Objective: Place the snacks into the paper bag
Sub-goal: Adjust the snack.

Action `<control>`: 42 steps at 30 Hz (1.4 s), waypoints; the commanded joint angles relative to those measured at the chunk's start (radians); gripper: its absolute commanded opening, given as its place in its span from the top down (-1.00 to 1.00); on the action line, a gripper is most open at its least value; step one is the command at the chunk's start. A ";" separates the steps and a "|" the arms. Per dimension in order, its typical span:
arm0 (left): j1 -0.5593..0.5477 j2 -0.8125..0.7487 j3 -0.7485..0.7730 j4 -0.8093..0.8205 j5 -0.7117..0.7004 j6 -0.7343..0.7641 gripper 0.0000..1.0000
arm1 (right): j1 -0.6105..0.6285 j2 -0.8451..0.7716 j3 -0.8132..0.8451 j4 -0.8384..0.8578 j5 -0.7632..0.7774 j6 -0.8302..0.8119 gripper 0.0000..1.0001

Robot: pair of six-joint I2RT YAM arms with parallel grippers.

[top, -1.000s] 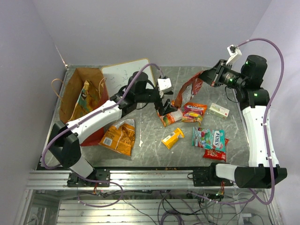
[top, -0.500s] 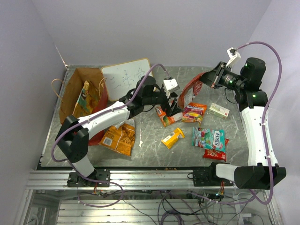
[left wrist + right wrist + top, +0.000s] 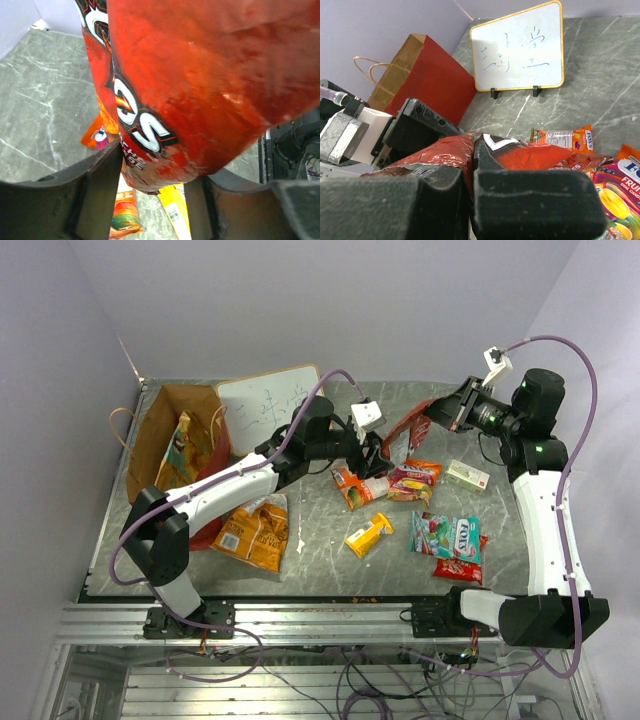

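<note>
The red Doritos bag (image 3: 407, 428) (image 3: 200, 75) (image 3: 580, 150) hangs above the table's middle. My right gripper (image 3: 445, 413) (image 3: 472, 175) is shut on its upper edge. My left gripper (image 3: 384, 448) (image 3: 160, 165) is closing on the bag's lower end, with a finger against each side. The paper bag (image 3: 160, 435) (image 3: 432, 80), red outside and brown inside, is at the far left with one packet (image 3: 181, 455) in it. Other snacks lie on the table: an orange chip bag (image 3: 255, 530), a yellow pack (image 3: 368, 535), a teal-white candy bag (image 3: 447, 535) and an orange pack (image 3: 360, 487).
A white framed board (image 3: 270, 400) (image 3: 520, 47) stands at the back, right of the paper bag. A small white box (image 3: 468, 475) lies at the right, and a colourful fruit candy bag (image 3: 413, 478) and a red pack (image 3: 460, 568) lie nearby.
My left gripper has moved from the orange pack toward the right and begun closing its jaws on the Doritos bag's lower end. The right gripper has kept hold and drifted slightly.
</note>
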 commanded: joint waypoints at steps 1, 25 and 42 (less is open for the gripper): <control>-0.008 -0.002 0.052 0.001 0.032 0.000 -0.08 | -0.017 -0.031 -0.007 0.045 -0.019 0.013 1.00; 0.017 -0.244 0.161 -0.541 -0.213 0.326 0.86 | -0.019 0.074 0.140 -0.388 -0.171 -0.693 -0.36; 0.215 -0.506 0.441 -1.037 -0.403 0.416 0.86 | -0.019 -0.001 0.002 -0.413 -0.118 -0.895 -0.57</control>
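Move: Between the two grippers hangs the red Doritos bag, its middle about 6 cm right, 3 cm ahead and 4 cm above the left hand, and 7 cm left, 3 cm back and 6 cm below the right. Below the left hand, the orange pack is 7 cm ahead, 2 cm left; the purple pack, 9 cm ahead, 11 cm right. The paper bag stands some 42 cm to its left and 3 cm ahead. From the right hand, the white box is 5 cm ahead, 12 cm right, far below. Closing its part-shut fingers on the lower edge of the Doritos bag, the left hand all but stays in place while the right keeps its pinch on the other end. The right then opens and lets go, turning and easing back about 5 cm and slightly down, as the left carries the bag left some 20 cm and up 12 cm towards the paper bag, turning counter-clockwise. ##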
